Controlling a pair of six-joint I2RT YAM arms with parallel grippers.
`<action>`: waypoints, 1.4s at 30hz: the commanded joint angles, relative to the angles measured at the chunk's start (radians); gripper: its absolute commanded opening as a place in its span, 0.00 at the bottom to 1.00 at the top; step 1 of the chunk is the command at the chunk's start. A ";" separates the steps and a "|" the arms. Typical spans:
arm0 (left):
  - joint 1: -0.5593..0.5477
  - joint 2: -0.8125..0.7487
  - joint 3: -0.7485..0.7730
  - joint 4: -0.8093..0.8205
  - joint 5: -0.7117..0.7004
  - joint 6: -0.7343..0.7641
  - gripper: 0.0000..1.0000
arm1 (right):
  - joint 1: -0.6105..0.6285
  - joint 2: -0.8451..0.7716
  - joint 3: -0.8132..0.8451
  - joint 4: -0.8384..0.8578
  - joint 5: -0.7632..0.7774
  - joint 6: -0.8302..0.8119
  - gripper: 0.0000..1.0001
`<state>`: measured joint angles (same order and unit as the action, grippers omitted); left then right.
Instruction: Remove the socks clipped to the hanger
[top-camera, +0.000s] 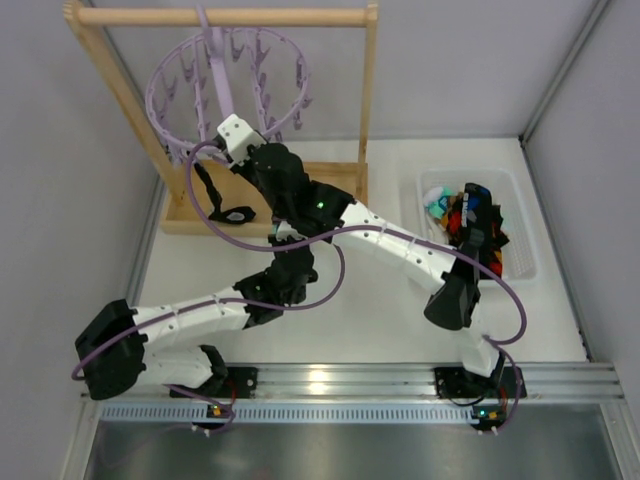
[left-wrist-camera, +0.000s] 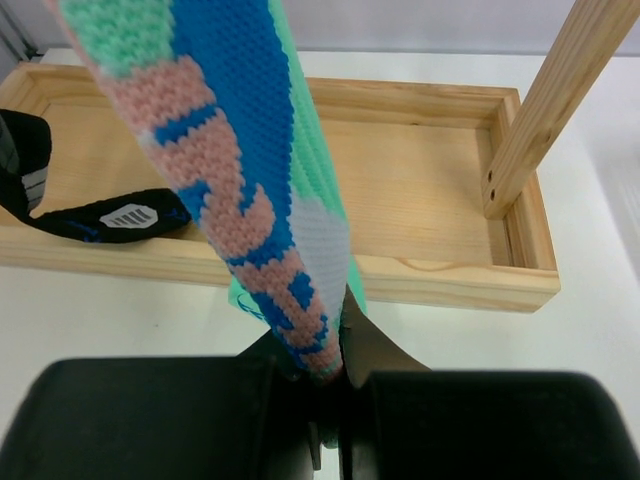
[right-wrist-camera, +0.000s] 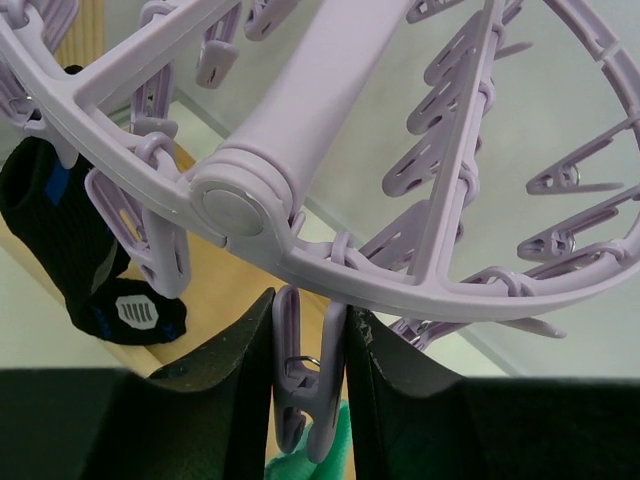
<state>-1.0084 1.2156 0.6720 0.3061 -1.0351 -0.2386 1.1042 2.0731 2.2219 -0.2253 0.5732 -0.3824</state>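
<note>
The lavender ring hanger (top-camera: 228, 85) hangs from the wooden rail. My right gripper (right-wrist-camera: 310, 350) is shut on one of its clip pegs (right-wrist-camera: 312, 385), a finger pressed against each side; green sock fabric (right-wrist-camera: 300, 465) shows just below that peg. My left gripper (left-wrist-camera: 335, 375) is shut on the lower end of a blue, pink, teal and white sock (left-wrist-camera: 230, 180) that runs upward from it. A black sock (right-wrist-camera: 70, 250) hangs clipped at the hanger's left, its toe lying in the wooden base (left-wrist-camera: 110, 215). In the top view the right arm hides both grippers' fingertips.
The wooden rack's base tray (left-wrist-camera: 420, 190) and slanted post (left-wrist-camera: 545, 110) stand right behind the held sock. A clear bin (top-camera: 525, 230) at the right holds several loose socks (top-camera: 470, 215). Grey walls close in both sides of the table.
</note>
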 joint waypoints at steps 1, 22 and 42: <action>-0.001 0.007 -0.044 -0.012 0.040 -0.060 0.00 | 0.006 -0.037 0.042 0.075 -0.042 0.023 0.20; -0.002 -0.251 -0.167 -0.064 0.354 -0.150 0.00 | -0.024 -0.226 -0.237 0.101 -0.111 0.180 0.59; -0.002 0.050 0.337 -0.064 0.892 -0.007 0.00 | -0.104 -1.324 -1.044 -0.224 0.318 0.508 0.79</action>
<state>-1.0096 1.2007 0.8593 0.1932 -0.2268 -0.2905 1.0100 0.8482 1.2255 -0.3019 0.7330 0.0406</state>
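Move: The teal sock's lower end is already in the left fingers. The clip at its top, pinched by the right fingers, is about 12 cm left, 3 cm ahead and 17 cm above the left hand. The white basket lies some 42 cm right, 8 cm ahead and 15 cm below the left hand, with the wooden post roughly 17 cm right and 9 cm ahead. The black sock hangs about 16 cm left, 12 cm ahead and 8 cm lower. The teal sock is drawn down about 5 cm from the clip by the left hand while the right fingers still squeeze the clip. The right fingers then open off the clip and swing right, some 30 cm, and back. Keeping its pinch, the left hand eases back, then carries the sock right towards the basket, rising late and turning 45 degrees clockwise. ##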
